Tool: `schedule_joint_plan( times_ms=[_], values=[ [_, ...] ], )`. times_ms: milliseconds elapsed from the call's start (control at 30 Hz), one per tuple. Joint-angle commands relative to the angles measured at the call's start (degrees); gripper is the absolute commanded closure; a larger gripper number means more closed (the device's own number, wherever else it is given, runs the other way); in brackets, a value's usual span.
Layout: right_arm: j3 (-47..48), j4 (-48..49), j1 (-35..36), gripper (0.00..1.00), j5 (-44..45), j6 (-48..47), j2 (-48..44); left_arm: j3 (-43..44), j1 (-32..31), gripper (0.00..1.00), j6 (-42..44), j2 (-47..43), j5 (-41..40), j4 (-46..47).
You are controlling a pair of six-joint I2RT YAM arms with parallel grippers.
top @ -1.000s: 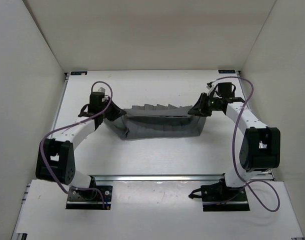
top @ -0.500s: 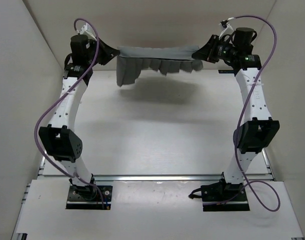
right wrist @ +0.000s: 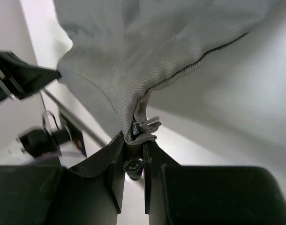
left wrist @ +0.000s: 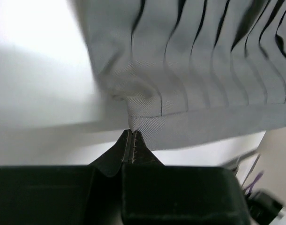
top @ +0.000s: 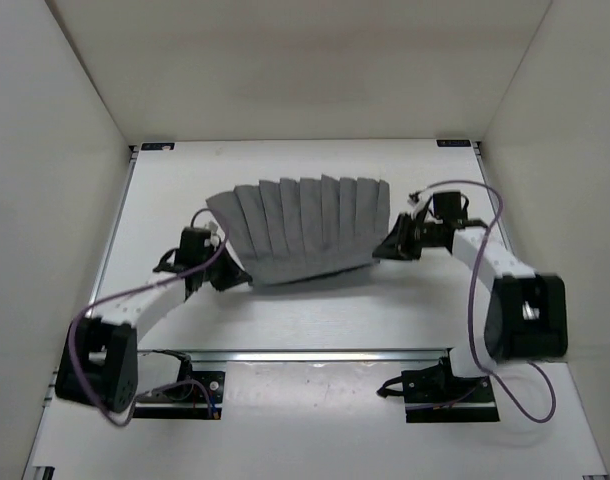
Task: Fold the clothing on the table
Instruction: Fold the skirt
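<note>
The clothing (top: 300,225), a dark grey pleated skirt, is fanned out over the white table (top: 315,310), its pleats running away from me. My left gripper (top: 232,277) is shut on the waistband's left corner (left wrist: 136,123). At the waistband's right corner, where a small zipper pull (right wrist: 145,125) shows, my right gripper (top: 383,247) is shut on the fabric (right wrist: 133,61). Both grippers sit low, near the tabletop, with the waistband stretched between them.
White walls (top: 75,130) enclose the table on the left, back and right. A metal rail (top: 315,354) runs along the near edge, with both arm bases (top: 175,390) bolted in front of it. Purple cables (top: 480,260) loop off each arm.
Half a second ago both arms held the clothing high at the back, hanging. They have swung down and toward me, spreading it out over the table.
</note>
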Motion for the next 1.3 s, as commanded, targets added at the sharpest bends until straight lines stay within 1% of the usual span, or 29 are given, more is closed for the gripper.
schedule_joint_plan(
  times_ms=[0,33,67,100,133,233,367,500,533,600,700,800,833,867,900,933,967,1000,1033,1067,1167,1200,1267],
  values=[
    [-11.4,3.2,0.8,1.0,3.1,0.5,-15.3,-5.1,-2.8,1.0,-0.6,-13.7,-2.8,-1.0],
    [-12.9,0.8,1.0,1.0,4.2,0.6,-19.7,-6.4,-3.7,1.0,-0.8,-18.1,-4.0,-2.5],
    [-16.2,-0.4,1.6,1.0,5.2,0.6,-24.0,-6.9,-4.8,1.0,-1.4,-20.3,-4.6,-5.2],
    [-19.1,-3.3,2.0,1.0,5.7,0.8,-28.2,-8.1,-5.4,1.0,-2.2,-25.1,-5.1,-8.0],
    [-19.8,-5.9,2.5,1.0,6.3,1.2,-30.4,-8.9,-4.9,1.0,-3.0,-29.7,-5.2,-11.2],
    [-23.1,-12.4,3.1,1.0,6.4,2.1,-39.0,-9.1,-4.6,1.0,-3.6,-38.4,-5.3,-18.7],
    [-21.3,-18.1,3.8,1.0,6.0,2.4,-45.8,-6.6,-7.0,1.0,-6.0,-43.8,-4.9,-23.2],
    [-15.8,-22.5,5.5,1.0,5.4,3.4,-46.5,0.1,-7.2,1.0,-7.4,-44.3,-5.1,-25.8],
    [-13.7,-22.9,5.4,1.0,5.8,2.9,-46.2,3.1,-6.9,1.0,-6.8,-43.9,-5.6,-26.7],
    [-10.6,-22.8,5.4,1.0,6.2,2.8,-43.9,7.0,-4.7,1.0,-5.0,-40.8,-3.8,-26.3],
    [-7.6,-17.6,3.9,1.0,5.4,2.1,-39.5,7.9,-2.3,1.0,-3.1,-36.0,-2.7,-21.0],
    [-6.6,-9.5,-0.1,1.0,3.0,1.7,-31.7,5.0,-0.4,1.0,-3.1,-27.2,-2.8,-11.1],
    [-7.5,-5.1,-1.8,1.0,2.1,2.3,-29.8,4.1,0.7,1.0,-3.3,-25.1,-1.5,-6.3],
    [-7.7,-0.7,-3.8,1.0,0.6,2.7,-26.0,3.9,1.1,1.0,-3.7,-20.7,-2.0,-2.8],
    [-7.6,2.4,-4.2,1.0,0.0,3.0,-21.8,3.9,1.3,1.0,-3.9,-16.3,-2.0,-1.3],
    [-6.6,3.4,-4.2,1.0,0.6,3.0,-17.4,3.9,2.2,1.0,-3.2,-14.3,-1.9,1.7],
    [-4.2,4.2,-3.9,1.0,1.7,2.1,-15.2,4.1,1.8,1.0,-3.3,-10.4,-2.9,3.6],
    [-3.3,4.6,-3.7,1.0,2.4,1.6,-10.7,4.3,2.4,1.0,-3.2,-7.1,-3.0,4.6],
    [-1.0,4.9,-3.1,1.0,2.8,1.0,-6.7,4.4,3.2,1.0,-3.5,-5.9,-3.4,6.8],
    [0.6,5.6,-2.7,1.0,3.0,1.2,-4.6,5.2,3.2,1.0,-3.5,-2.6,-4.1,8.0],
    [4.6,9.0,-2.6,1.0,1.7,2.8,4.9,9.1,5.0,1.0,-2.6,5.7,-3.0,10.0],
    [5.7,9.9,-2.5,1.0,1.9,2.8,6.3,10.6,4.8,1.0,-2.5,8.3,-2.6,10.2],
    [10.1,9.9,-2.2,1.0,1.8,3.3,11.7,12.5,4.9,1.0,-2.6,11.2,-3.0,10.8]
  ],
)
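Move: About 26 cm ahead of the left hand, 11 cm to its right and 5 cm below lies the middle of the skirt's pleated hem; from the right hand, it is some 22 cm ahead, 18 cm left and 11 cm down. Each hand already holds a waistband corner. The table's metal rail runs straight behind, roughly 17 cm back from the left hand and 22 cm from the right, at table height. Keeping both waistband corners pinched, the two hands first draw back towards the rail, about 10 cm with the left and 16 cm with the right. They rise on the way, the left higher, then swing forward and sink towards the pleated hem, ending a few centimetres ahead of where they began. The left fingers tip upward some 20 degrees at the top and level back down. ##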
